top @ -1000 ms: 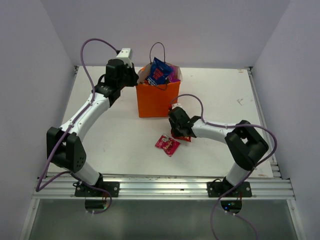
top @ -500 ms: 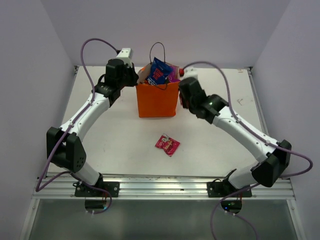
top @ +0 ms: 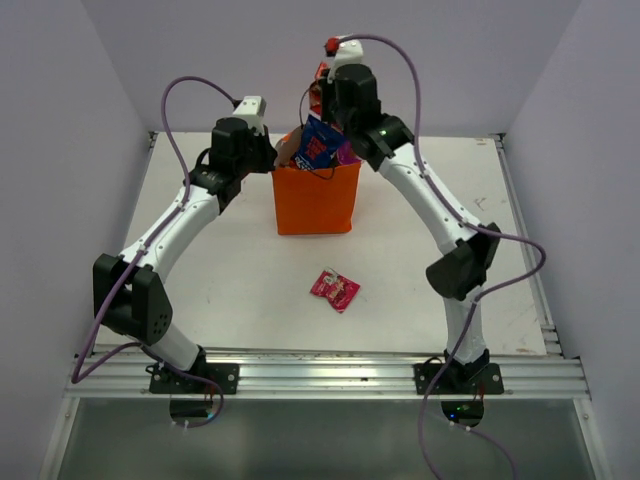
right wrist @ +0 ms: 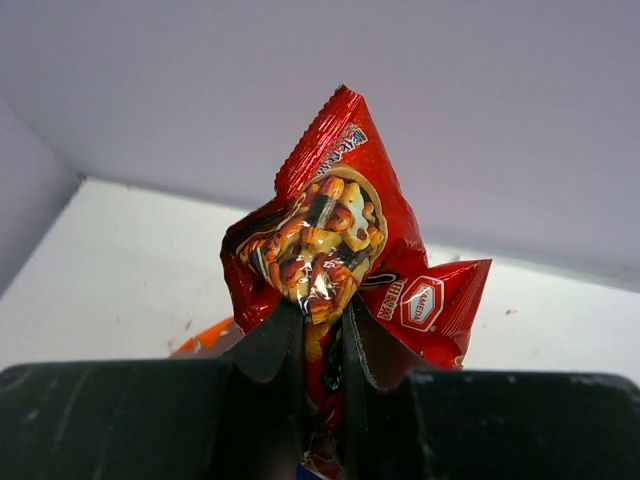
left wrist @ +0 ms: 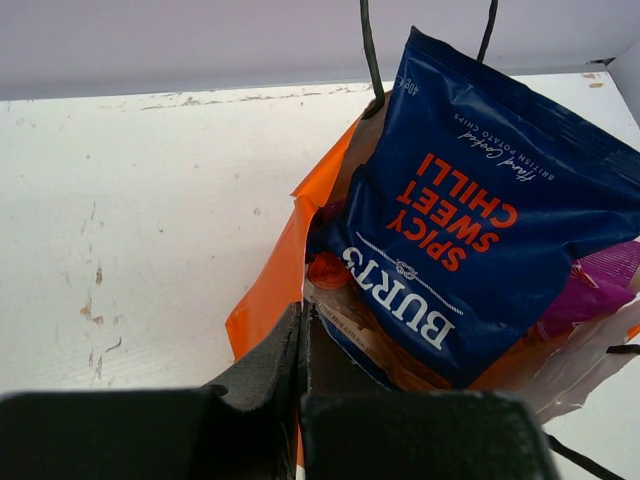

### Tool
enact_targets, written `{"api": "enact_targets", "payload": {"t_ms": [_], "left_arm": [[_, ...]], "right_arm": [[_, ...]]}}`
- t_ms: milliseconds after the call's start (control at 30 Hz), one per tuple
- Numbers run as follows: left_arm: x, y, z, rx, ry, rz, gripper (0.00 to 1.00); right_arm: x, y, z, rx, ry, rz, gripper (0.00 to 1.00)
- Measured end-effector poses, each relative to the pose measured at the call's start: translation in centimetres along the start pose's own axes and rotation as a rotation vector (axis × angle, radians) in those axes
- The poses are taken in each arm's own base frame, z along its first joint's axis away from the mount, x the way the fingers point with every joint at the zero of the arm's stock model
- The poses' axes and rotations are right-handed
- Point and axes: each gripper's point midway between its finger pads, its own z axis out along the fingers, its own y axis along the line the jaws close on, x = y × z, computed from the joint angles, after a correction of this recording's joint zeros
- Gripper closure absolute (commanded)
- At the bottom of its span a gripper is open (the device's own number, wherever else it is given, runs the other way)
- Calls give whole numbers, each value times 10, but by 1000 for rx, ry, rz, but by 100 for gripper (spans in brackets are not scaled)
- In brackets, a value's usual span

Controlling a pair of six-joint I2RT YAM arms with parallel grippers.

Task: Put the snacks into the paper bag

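Note:
The orange paper bag (top: pixel 315 200) stands upright at the back middle of the table. A blue bag (top: pixel 318 142) pokes out of its top, with a purple bag (top: pixel 349 152) beside it. My left gripper (top: pixel 270 156) is shut on the bag's left rim (left wrist: pixel 275 280), right next to the blue bag (left wrist: pixel 470 220). My right gripper (top: pixel 326 95) hangs high over the bag's mouth, shut on a red-yellow packet (right wrist: pixel 330 230) that sticks up between the fingers. A small pink-red packet (top: pixel 335 289) lies on the table in front of the bag.
Thin black loop handles (left wrist: pixel 368 50) rise from the bag's rim. Grey walls close in the white table (top: pixel 220 270) at the back and on both sides. An orange corner of the bag (right wrist: pixel 205 338) shows below the right gripper.
My right arm rose from the table near the pink-red packet and swung up over the bag, carrying the red-yellow packet. The left arm has not moved.

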Motion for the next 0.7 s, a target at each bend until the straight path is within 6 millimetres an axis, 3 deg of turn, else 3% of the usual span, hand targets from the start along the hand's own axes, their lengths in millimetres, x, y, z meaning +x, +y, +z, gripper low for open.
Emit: {"api": "enact_targets", "payload": {"t_ms": [67,133,233,433,700], "left_arm": [[0,0,0,0,0,0,100],[0,0,0,0,0,0,100],[0,0,0,0,0,0,100],[0,-1,0,6,1,0,100],[0,-2,0,8,0,-1,100]], "right_arm": [[50,13,24,-31,106,-24,100],[102,19,35,-48,224,-49,100],[148,18,33,-58,344,-72,100],[174,20,23,-88,420,-61,100],[190,24,8,-122,502,-41,100]]}}
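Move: My right hand holds the red nut packet high over the paper bag; the bag's open mouth lies about 17 cm below it, some 3 cm to its left and 0 cm ahead or back. The blue Burts packet pokes out of the mouth about 4 cm left, 1 cm back and 15 cm below, and the purple packet about 1 cm right, 0 cm ahead and 18 cm down. From my left hand, shut on the bag's left rim, the mouth's middle is some 9 cm right and 3 cm ahead, level in height. I plunge my right hand about 19 cm down into the bag's mouth, fast at first and then easing off. It slips some 4 cm left early on and creeps back a little over the later part, while the wrist tips downward by roughly 25 degrees. My fingers keep their pinch on the red nut packet, bringing it in on top of the Burts packet; my left hand stays still, keeping hold of the rim. ##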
